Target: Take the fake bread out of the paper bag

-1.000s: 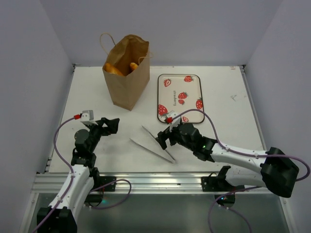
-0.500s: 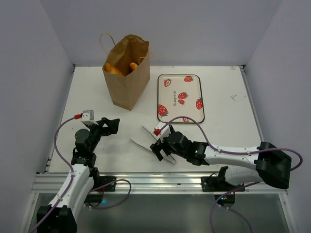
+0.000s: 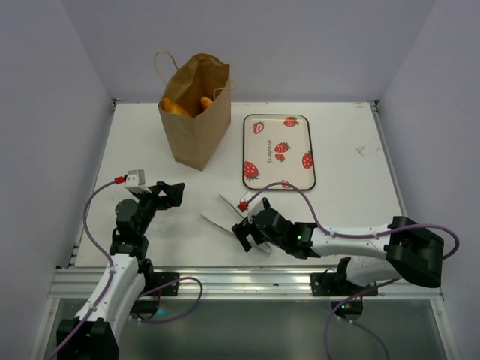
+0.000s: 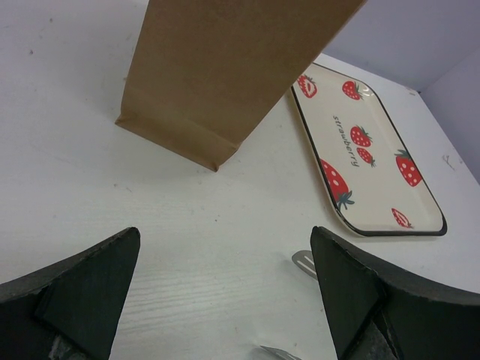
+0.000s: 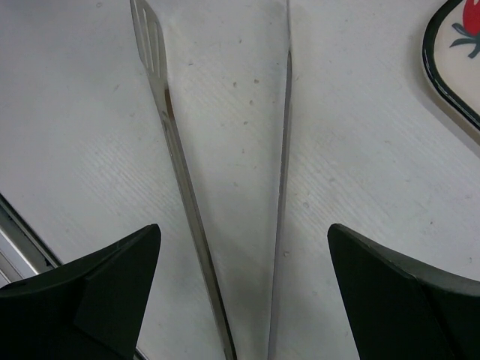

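The brown paper bag (image 3: 196, 124) stands upright at the back left, its mouth open, and golden fake bread (image 3: 176, 107) pokes out of the top. In the left wrist view only the bag's lower body (image 4: 225, 75) shows. My left gripper (image 3: 169, 193) hovers open in front of the bag, well short of it, nothing between its fingers (image 4: 97, 277). My right gripper (image 3: 245, 229) is open and low over the metal tongs (image 3: 214, 219). In the right wrist view both tong arms (image 5: 176, 150) run between the spread fingers (image 5: 112, 285), apart from them.
A strawberry-print tray (image 3: 279, 151) lies right of the bag, and its edge shows in both wrist views (image 4: 367, 157) (image 5: 450, 67). The tong tips (image 4: 304, 261) lie just ahead of my left gripper. The table's near edge is a metal rail (image 3: 240, 281).
My right arm has swung left and toward the near edge, bringing its open gripper down over the tongs. The left arm, bag and tray have not moved.
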Controlling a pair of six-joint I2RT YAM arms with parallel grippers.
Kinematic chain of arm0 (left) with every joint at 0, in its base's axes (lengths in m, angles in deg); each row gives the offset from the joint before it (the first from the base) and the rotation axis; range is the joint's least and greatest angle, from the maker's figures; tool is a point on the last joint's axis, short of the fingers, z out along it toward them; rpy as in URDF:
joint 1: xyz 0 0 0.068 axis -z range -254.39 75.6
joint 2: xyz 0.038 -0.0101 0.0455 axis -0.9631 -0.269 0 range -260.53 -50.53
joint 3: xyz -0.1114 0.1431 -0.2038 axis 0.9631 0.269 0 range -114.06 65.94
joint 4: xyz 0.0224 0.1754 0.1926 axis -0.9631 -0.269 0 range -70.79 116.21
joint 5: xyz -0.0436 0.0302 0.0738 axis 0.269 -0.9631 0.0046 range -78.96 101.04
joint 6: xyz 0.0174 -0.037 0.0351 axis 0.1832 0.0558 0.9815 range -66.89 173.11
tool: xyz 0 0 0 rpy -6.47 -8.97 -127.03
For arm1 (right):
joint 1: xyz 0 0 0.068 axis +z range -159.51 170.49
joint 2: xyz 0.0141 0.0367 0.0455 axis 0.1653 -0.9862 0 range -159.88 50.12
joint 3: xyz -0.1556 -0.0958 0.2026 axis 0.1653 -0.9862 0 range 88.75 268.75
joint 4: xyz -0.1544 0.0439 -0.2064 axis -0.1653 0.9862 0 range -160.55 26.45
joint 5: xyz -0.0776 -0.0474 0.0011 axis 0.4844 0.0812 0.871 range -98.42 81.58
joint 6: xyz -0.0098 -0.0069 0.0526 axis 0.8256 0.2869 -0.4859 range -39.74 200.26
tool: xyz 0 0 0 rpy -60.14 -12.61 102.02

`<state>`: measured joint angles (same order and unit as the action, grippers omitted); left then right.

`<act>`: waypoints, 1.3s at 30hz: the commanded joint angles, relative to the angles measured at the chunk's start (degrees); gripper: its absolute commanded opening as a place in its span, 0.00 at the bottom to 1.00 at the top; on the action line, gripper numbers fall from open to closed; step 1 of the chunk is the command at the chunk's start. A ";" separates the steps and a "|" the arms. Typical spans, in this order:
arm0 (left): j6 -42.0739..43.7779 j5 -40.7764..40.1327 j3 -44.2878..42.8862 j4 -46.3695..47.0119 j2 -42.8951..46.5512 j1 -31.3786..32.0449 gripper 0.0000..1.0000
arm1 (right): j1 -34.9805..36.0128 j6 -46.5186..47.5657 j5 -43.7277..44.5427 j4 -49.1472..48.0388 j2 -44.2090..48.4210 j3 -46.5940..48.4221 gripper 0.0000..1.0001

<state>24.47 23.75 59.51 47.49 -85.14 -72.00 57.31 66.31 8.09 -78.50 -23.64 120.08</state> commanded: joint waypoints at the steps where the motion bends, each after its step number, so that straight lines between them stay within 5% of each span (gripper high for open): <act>1: 1.22 0.91 -2.53 1.05 0.16 0.33 1.00 | 1.37 -3.00 3.00 -3.91 -2.00 -0.74 0.99; 19: 1.31 1.00 -2.62 0.87 0.07 0.33 1.00 | 3.48 -7.57 9.86 -4.97 -10.79 1.45 0.96; 30: 1.40 0.91 -2.62 0.87 0.07 0.33 0.99 | 3.48 -10.56 9.41 -6.03 -13.52 3.47 0.71; 39: 1.40 1.00 -2.70 0.87 0.16 0.33 1.00 | 3.48 -23.56 16.79 3.63 -15.80 9.01 0.64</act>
<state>24.47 23.88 59.18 47.45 -85.14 -72.00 60.61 50.24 19.45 -78.02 -38.70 126.40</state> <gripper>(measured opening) 0.994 0.650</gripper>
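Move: Nearly straight below the right hand, about 6 cm down and only a centimetre or so forward and to the left, lies the middle of the metal tongs, their two arms between the open fingers. The strawberry tray is some 27 cm ahead of that hand and 12 cm to its right; the paper bag stands roughly 28 cm ahead and 15 cm to its left. From the left hand, the tongs lie about 21 cm right, 8 cm back and 12 cm below. Sinking about 5.5 cm almost straight down over the tongs, the right hand then closes its wide-open fingers by about a third, until the pads bear on the outer sides of the two tong arms. Still holding them, it eases a couple of centimetres left and a little forward and up, turning some 15 degrees clockwise. ##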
